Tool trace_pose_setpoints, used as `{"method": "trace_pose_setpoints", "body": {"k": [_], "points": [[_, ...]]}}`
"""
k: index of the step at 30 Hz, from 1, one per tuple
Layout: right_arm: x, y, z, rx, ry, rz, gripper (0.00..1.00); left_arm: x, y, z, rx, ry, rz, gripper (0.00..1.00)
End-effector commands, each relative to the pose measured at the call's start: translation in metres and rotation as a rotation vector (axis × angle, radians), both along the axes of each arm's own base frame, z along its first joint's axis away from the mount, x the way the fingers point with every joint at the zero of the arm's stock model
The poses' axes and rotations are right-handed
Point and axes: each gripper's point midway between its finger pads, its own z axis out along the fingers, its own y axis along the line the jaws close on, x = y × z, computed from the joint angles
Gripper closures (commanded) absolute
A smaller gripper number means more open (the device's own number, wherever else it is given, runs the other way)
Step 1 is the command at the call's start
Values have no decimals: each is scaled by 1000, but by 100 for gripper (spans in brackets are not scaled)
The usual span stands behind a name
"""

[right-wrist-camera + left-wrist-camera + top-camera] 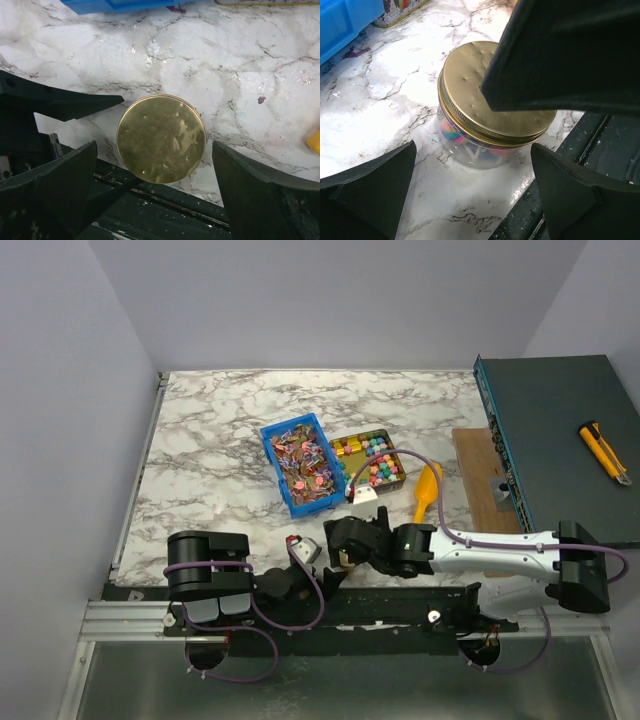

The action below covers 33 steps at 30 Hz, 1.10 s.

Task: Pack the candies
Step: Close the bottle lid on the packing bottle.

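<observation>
Wrapped candies (300,462) fill a blue bin (272,440). Chunky coloured candies (372,460) lie in a gold tin (390,483) beside it. More coloured candies (449,131) show through a glass jar (470,150) with a round gold lid (485,95) on it, standing at the table's near edge. My left gripper (472,200) is open, just short of the jar with bare table between its fingers. My right gripper (155,190) hangs open above the lid (161,138), fingers apart on either side and not touching it.
A yellow-orange scoop (428,492) lies right of the tin. A wooden board (478,475) and a dark case (560,440) with a yellow knife (605,452) on top sit at the right. A black rail (600,145) runs just in front of the jar.
</observation>
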Motion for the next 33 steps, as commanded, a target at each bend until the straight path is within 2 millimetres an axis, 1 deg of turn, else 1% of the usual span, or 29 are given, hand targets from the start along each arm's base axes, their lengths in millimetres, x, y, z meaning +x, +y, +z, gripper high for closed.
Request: {"method": "trace_pose_setpoints", "body": {"k": [1, 3, 6, 8, 10, 13, 19, 26, 29, 33], "points": [[0, 5, 15, 29, -11, 5, 4, -2, 13, 0, -18, 9, 8, 1], [0, 7, 14, 25, -10, 8, 15, -2, 12, 0, -19, 9, 4, 1], [1, 10, 11, 12, -13, 20, 47, -3, 11, 1, -22, 12, -1, 1], [2, 11, 9, -1, -17, 19, 57, -3, 10, 1, -24, 13, -1, 1], [3, 11, 7, -12, -17, 18, 60, -4, 11, 1, -23, 13, -2, 1], [4, 12, 3, -19, -18, 19, 61, -3, 11, 1, -25, 13, -2, 1], [4, 12, -12, -52, -9, 19, 60, -4, 11, 1, -24, 13, -2, 1], [-4, 12, -50, -119, 49, 39, 60, -3, 11, 0, -20, 15, 1, 1], [-7, 6, -60, -146, 70, 43, 61, -3, 12, -1, -19, 20, 4, 1], [-7, 0, -59, -159, 66, 30, 61, -4, 10, -2, -17, 21, -1, 1]]}}
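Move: The lid sits on the packing bottle straight beneath the open right hand, about 4 cm below it and level with it both ways. From the right hand, the blue tray is some 22 cm ahead and 10 cm left, the yellow scoop 14 cm ahead and 19 cm right. From the left hand, the lid lies about 2 cm ahead, 3 cm right and 3 cm higher. The right hand narrows its fingers, then sinks about 3 cm onto the lid, edging some 2 cm left. ##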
